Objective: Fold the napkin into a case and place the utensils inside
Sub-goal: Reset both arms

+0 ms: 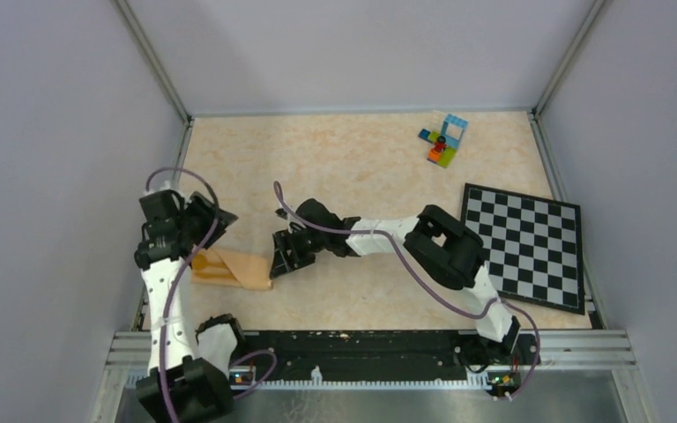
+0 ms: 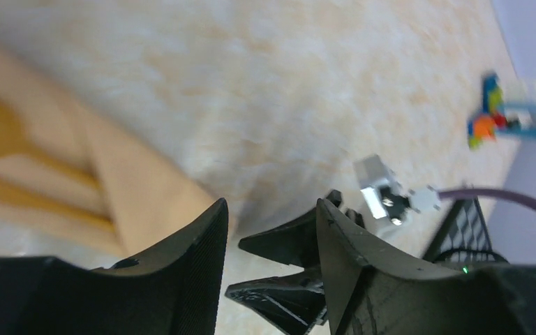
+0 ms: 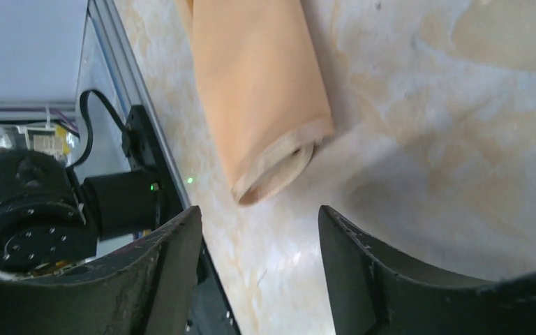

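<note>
The peach napkin (image 1: pixel 231 268) lies folded into a narrow case near the table's left edge. In the left wrist view the cloth (image 2: pixel 139 195) sits at the left, blurred. An orange spoon (image 2: pixel 0 132) and a second orange strip, the knife (image 2: pixel 35 199), lie on it and run under a fold. My left gripper (image 2: pixel 272 230) hovers open and empty high over the case's left end. My right gripper (image 3: pixel 258 237) is also open, with nothing in it. It stands just short of the case's open end (image 3: pixel 279 174), in the top view (image 1: pixel 280 256) beside the cloth's right end.
Multicoloured toy bricks (image 1: pixel 443 141) stand at the back right. A black-and-white checkered board (image 1: pixel 522 245) lies along the right side. The metal side rail (image 3: pixel 112 42) and the left arm's base (image 3: pixel 28 216) are close to the case.
</note>
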Robot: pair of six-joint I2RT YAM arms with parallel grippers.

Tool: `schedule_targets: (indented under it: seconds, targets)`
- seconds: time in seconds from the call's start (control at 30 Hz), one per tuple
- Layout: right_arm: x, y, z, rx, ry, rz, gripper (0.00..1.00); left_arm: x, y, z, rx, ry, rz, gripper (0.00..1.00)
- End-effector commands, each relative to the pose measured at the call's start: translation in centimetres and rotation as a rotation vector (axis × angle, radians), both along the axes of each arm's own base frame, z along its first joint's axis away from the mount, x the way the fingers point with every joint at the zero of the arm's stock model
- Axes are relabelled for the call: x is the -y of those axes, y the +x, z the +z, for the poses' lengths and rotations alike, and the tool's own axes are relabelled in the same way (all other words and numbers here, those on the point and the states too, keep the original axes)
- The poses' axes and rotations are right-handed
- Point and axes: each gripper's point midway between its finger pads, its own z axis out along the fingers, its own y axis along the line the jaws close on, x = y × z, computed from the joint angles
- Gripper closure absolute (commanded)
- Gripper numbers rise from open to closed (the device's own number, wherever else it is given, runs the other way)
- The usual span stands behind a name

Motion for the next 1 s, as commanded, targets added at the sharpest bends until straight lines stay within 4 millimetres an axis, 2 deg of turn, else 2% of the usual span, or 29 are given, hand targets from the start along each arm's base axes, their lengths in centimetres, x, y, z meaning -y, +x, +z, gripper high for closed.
schedule_targets:
  seconds: [0.0, 0.07, 0.17, 0.23, 0.33, 0.47, 0.57, 0.7, 0.83, 0.97]
  targets:
    - [2.2, 0.1, 5.5, 0.063, 0.023, -0.022, 0.37, 6.9, 3.2, 7.4, 0.313, 0.072, -0.338, 0.45]
    - [4.2, 0.4, 6.6, 0.085, -0.014, -0.046, 0.35, 10.3, 3.4, 9.5, 0.409, 0.056, -0.455, 0.44]
    - [8.2, 1.2, 8.1, 0.131, -0.083, -0.105, 0.34, 14.7, 2.6, 12.7, 0.541, 0.023, -0.627, 0.44]
    - [11.4, 2.7, 10.0, 0.187, -0.134, -0.175, 0.33, 16.3, 1.7, 15.3, 0.641, 0.035, -0.711, 0.42]
    - [16.8, 4.2, 13.5, 0.300, -0.249, -0.284, 0.32, 16.5, 0.4, 20.1, 0.797, 0.106, -0.759, 0.38]
    - [23.6, 5.5, 23.1, 0.537, -0.274, -0.496, 0.28, 16.0, -2.3, 27.5, 1.048, 0.227, -0.741, 0.19]
    - [27.8, 5.0, 30.1, 0.656, -0.205, -0.625, 0.26, 15.5, -3.9, 31.4, 1.164, 0.273, -0.697, 0.10]
    - [32.5, 3.2, 37.6, 0.793, -0.098, -0.711, 0.21, 15.6, -5.5, 35.1, 1.255, 0.274, -0.700, 0.06]
    - [36.9, 2.1, 41.8, 0.898, -0.081, -0.799, 0.20, 15.6, -6.7, 37.8, 1.305, 0.254, -0.685, 0.05]
    - [40.0, 1.0, 43.9, 0.967, -0.058, -0.861, 0.19, 15.7, -7.8, 39.6, 1.355, 0.218, -0.670, 0.04]
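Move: Beneath and a little behind the left hand lies the napkin case: its middle is about 7 cm back, level sideways and some 15 cm below, with the spoon in it roughly 6 cm to the hand's left and 7 cm back. From the right hand, just off the case's right end, the case's middle is about 12 cm to the left, 1 cm back and 4 cm below; the chessboard is some 57 cm to the right and 4 cm farther out. Clearing away from the finished case, both empty hands rise and swing right. The right goes up some 45 cm and right 37 cm towards the chessboard side; the left first swings right about 16 cm while rising, then climbs steeply and draws back. Both wrists tip their fingers up from slanting down and turn clockwise, and both grippers open wider, the left nearly fully. ##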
